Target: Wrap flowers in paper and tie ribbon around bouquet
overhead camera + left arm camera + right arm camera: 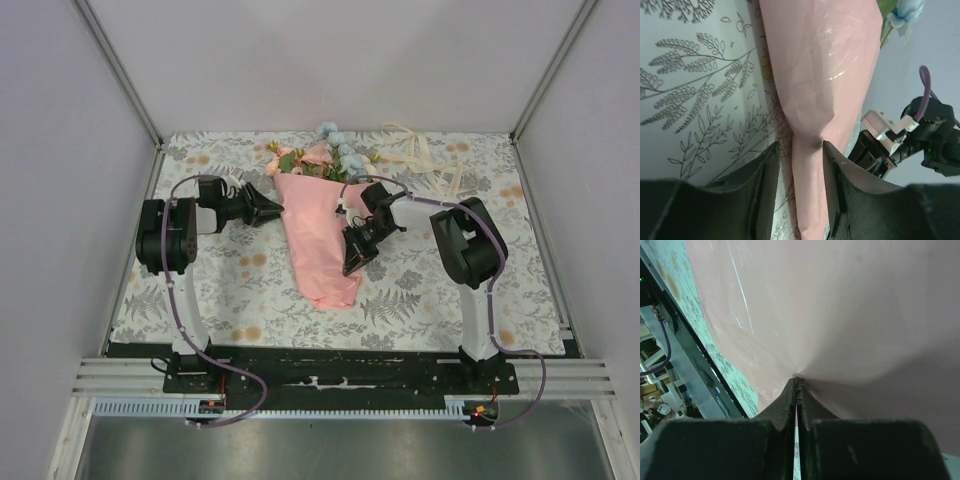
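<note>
The pink paper lies rolled into a cone on the table, narrow end toward me. The flowers stick out of its far end: peach roses, pale blue blossoms and green leaves. My left gripper is at the cone's upper left edge. In the left wrist view it is open, straddling a fold of the paper with a gap on one side. My right gripper is at the cone's right edge. Seen from the right wrist, it is shut, pinching the paper, and creases radiate from its tips. The cream ribbon lies loose at the back right.
A floral tablecloth covers the table, with white walls on three sides. A metal rail and the black base plate run along the near edge. The right arm's wrist sits close beyond the cone in the left wrist view.
</note>
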### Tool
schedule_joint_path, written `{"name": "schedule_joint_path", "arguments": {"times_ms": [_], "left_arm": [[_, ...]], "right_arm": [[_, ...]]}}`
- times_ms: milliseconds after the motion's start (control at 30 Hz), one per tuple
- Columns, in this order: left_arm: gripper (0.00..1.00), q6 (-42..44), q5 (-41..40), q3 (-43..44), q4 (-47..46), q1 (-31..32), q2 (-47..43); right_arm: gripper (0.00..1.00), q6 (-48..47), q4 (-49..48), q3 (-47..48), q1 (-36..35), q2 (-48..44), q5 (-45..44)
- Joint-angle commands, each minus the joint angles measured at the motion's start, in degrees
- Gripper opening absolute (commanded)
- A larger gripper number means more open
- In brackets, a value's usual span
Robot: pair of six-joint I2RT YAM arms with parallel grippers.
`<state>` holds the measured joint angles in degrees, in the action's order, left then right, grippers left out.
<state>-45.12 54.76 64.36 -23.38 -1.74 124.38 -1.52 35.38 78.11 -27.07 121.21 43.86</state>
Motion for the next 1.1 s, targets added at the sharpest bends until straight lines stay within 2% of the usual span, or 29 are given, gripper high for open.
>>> {"name": "schedule_joint_path", "arguments": {"times_ms": [0, 100, 200, 333, 433, 600, 700, 900, 1067], "left_arm": [[0.45, 4.76, 3.94, -1.94, 0.24, -1.34, -7.45], [0.39, 10.93, 7.45, -5.72, 9.21, -0.11, -17.12], [0.30, 7.61, 7.99, -13.18, 8.27, 4.45, -22.24], [0.16, 0.76, 6.59, -19.61, 0.63, 9.46, -20.33], [0.03, 0.82, 3.17, -21.90, 0.52, 10.00, -16.90], [0.02, 7.76, 1.93, -17.87, 9.83, 10.35, -8.90], [0.02, 11.19, 1.49, -16.11, 13.35, 10.88, -6.61], [0.02, 12.17, 0.08, -15.93, 14.67, 11.14, -6.78], [0.02, 13.22, -0.71, -15.93, 15.99, 11.23, -7.22]], "right_arm": [[0.04, -2.79, 4.70, -0.50, 0.61, 3.42, -4.75], [0.04, -2.79, 4.79, -0.50, 0.61, 3.68, -4.04], [0.04, -2.88, 4.79, -0.24, 0.70, 3.77, -4.04], [0.04, -2.70, 4.79, -0.24, 0.97, 4.03, -3.95], [0.04, -2.87, 4.88, -0.23, 1.32, 4.04, -4.48], [0.04, -4.28, 5.41, -0.23, 1.67, 3.25, -4.75], [0.11, -4.72, 5.32, 0.38, 1.32, 0.44, -1.77], [0.30, -1.92, 4.27, 5.03, -3.41, -5.98, 6.85], [0.34, 1.42, 0.67, 7.76, -9.22, -7.21, 5.99]]}}
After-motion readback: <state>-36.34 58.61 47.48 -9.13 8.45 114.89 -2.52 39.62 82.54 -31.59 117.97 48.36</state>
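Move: The folded pink paper's left edge, at its lower half, lies about 15 cm back and 5 cm to the right of the left hand, some 3 cm below. The pink flowers are roughly 14 cm ahead of this hand and level sideways. From the right hand, closed on top of the paper, that edge is about 13 cm left and 4 cm ahead. The paper's near end is some 8 cm back and 4 cm left, at nearly the same height. Shut left fingertips come down onto the paper's left edge and stay there, after that hand has risen about 8 cm, swung back some 15 cm and a little right along the paper, closing on the way. The right hand keeps its closed tips on the paper almost until the end, then lifts off about 5 cm, drifting left as its fingers part. ##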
